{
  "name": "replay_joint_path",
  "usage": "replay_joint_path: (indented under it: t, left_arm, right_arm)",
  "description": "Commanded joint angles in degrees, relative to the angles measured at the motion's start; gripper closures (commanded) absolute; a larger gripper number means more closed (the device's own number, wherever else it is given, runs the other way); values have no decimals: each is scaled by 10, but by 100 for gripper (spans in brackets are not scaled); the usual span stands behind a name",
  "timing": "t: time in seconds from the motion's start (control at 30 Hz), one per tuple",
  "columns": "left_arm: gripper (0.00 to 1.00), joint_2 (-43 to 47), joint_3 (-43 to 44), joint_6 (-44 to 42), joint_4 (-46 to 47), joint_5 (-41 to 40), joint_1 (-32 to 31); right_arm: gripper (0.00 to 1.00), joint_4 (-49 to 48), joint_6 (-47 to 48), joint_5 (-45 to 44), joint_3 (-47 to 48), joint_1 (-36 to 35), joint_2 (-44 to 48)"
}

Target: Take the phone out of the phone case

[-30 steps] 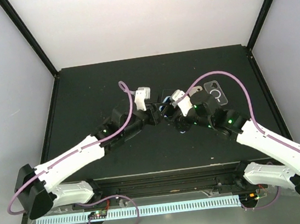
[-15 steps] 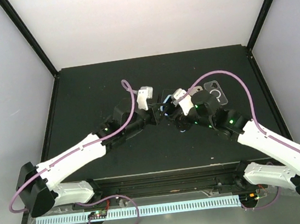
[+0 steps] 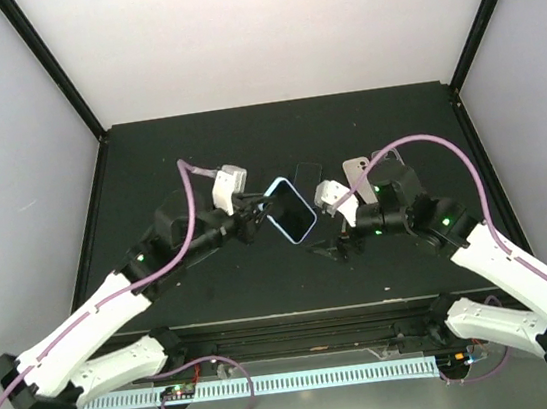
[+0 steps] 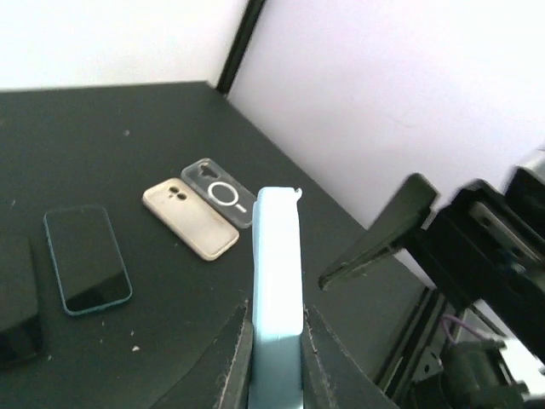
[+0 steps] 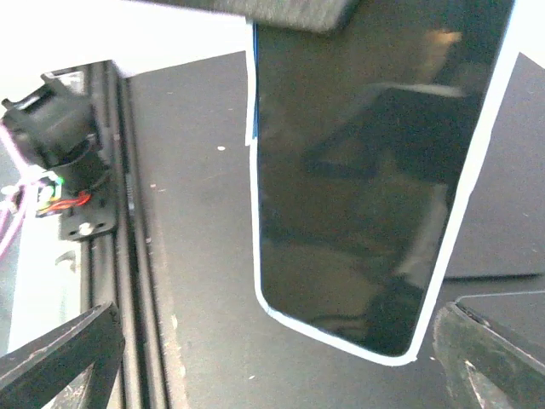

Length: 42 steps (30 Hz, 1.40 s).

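Observation:
The phone [image 3: 292, 211] sits in its light blue phone case [image 4: 278, 264], dark screen showing inside the pale rim [image 5: 368, 179]. My left gripper [image 3: 257, 210] is shut on one end of the case, its fingers [image 4: 234, 362] pressed on both flat sides, holding it above the table. My right gripper [image 3: 331, 239] stands wide open just right of and below the phone, touching nothing. In the right wrist view its fingertips [image 5: 60, 358] flank the phone's lower end with wide gaps. One right finger [image 4: 383, 243] shows beside the case in the left wrist view.
On the black table [image 3: 147, 161] behind the grippers lie a teal-rimmed dark phone [image 4: 85, 258], a beige case [image 4: 189, 218] and a clear case with a ring [image 4: 219, 192]. Another dark phone [image 4: 17, 298] lies at the left edge. A rail [image 5: 128, 239] runs along the near edge.
My right gripper has opened, let go of the phone and drawn back towards the near right. The left arm has pulled left with the cased phone, now turned screen up.

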<state>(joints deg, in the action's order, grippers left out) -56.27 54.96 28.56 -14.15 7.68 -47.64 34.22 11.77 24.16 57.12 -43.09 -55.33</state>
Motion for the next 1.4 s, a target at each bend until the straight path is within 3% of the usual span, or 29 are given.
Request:
replay_joint_path:
  t: [0.0, 0.07, 0.23, 0.37, 0.7, 0.73, 0.77, 0.87, 0.93, 1.0, 1.1, 1.27, 1.37]
  left_arm:
    - [98, 66, -16, -131, 6, 121, 6]
    - [98, 97, -34, -156, 26, 170, 6]
    - [98, 111, -29, -191, 28, 244, 6]
    - [99, 107, -22, -202, 41, 292, 6]
    - [98, 99, -22, -218, 56, 325, 6]
    - [98, 97, -22, -218, 55, 325, 6]
    - [92, 96, -23, -218, 55, 327, 6]
    - [59, 89, -32, -209, 56, 336, 6]
    - [50, 85, -42, -206, 57, 343, 6]
    - [52, 84, -53, -203, 60, 347, 6]
    - [64, 86, -69, -194, 78, 356, 6]
    - [53, 88, -87, -187, 96, 353, 6]
    - [56, 85, -90, -190, 97, 352, 6]
  right_arm:
    - [0, 60, 64, 132, 7, 24, 26]
    - [2, 64, 75, 140, 1, 26, 27]
    - [25, 78, 109, 186, -11, 28, 18]
    - [37, 96, 145, 248, -17, 27, 13]
    - [97, 97, 146, 281, -12, 27, 7]
    - [99, 99, 144, 288, -10, 27, 6]
    - [99, 100, 143, 297, -7, 27, 6]
    - [99, 100, 131, 310, 5, 28, 8]
    - [99, 100, 122, 314, 14, 27, 10]
    - [99, 102, 119, 314, 21, 28, 10]
    - [99, 96, 108, 315, 20, 29, 10]
    - [99, 79, 86, 327, 14, 36, 10]
    - [99, 73, 78, 330, 16, 40, 9]
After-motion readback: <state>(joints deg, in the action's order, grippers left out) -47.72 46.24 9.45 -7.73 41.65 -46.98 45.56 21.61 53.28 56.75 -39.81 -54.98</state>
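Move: The blue-cased phone is held in the air: its middle lies about 4 cm to the right of the left hand, 1 cm back and 2 cm lower. From the open right hand it is some 5 cm left, 3 cm ahead and 3 cm up. Down on the table, roughly 25 cm below the right hand and 20 cm ahead, lie the bare phone about 2 cm right, the black phone 9 cm left and the cream case 18 cm right. Back towards the bases go both hands together, the left about 11 cm while turning clockwise some 35 degrees with its hold on the case, the right about 8 cm, turning counter-clockwise. On the way the right closes from wide open and pinches the right-hand edge of the blue case; only then do the left fingers spread to about half open around the other side. ##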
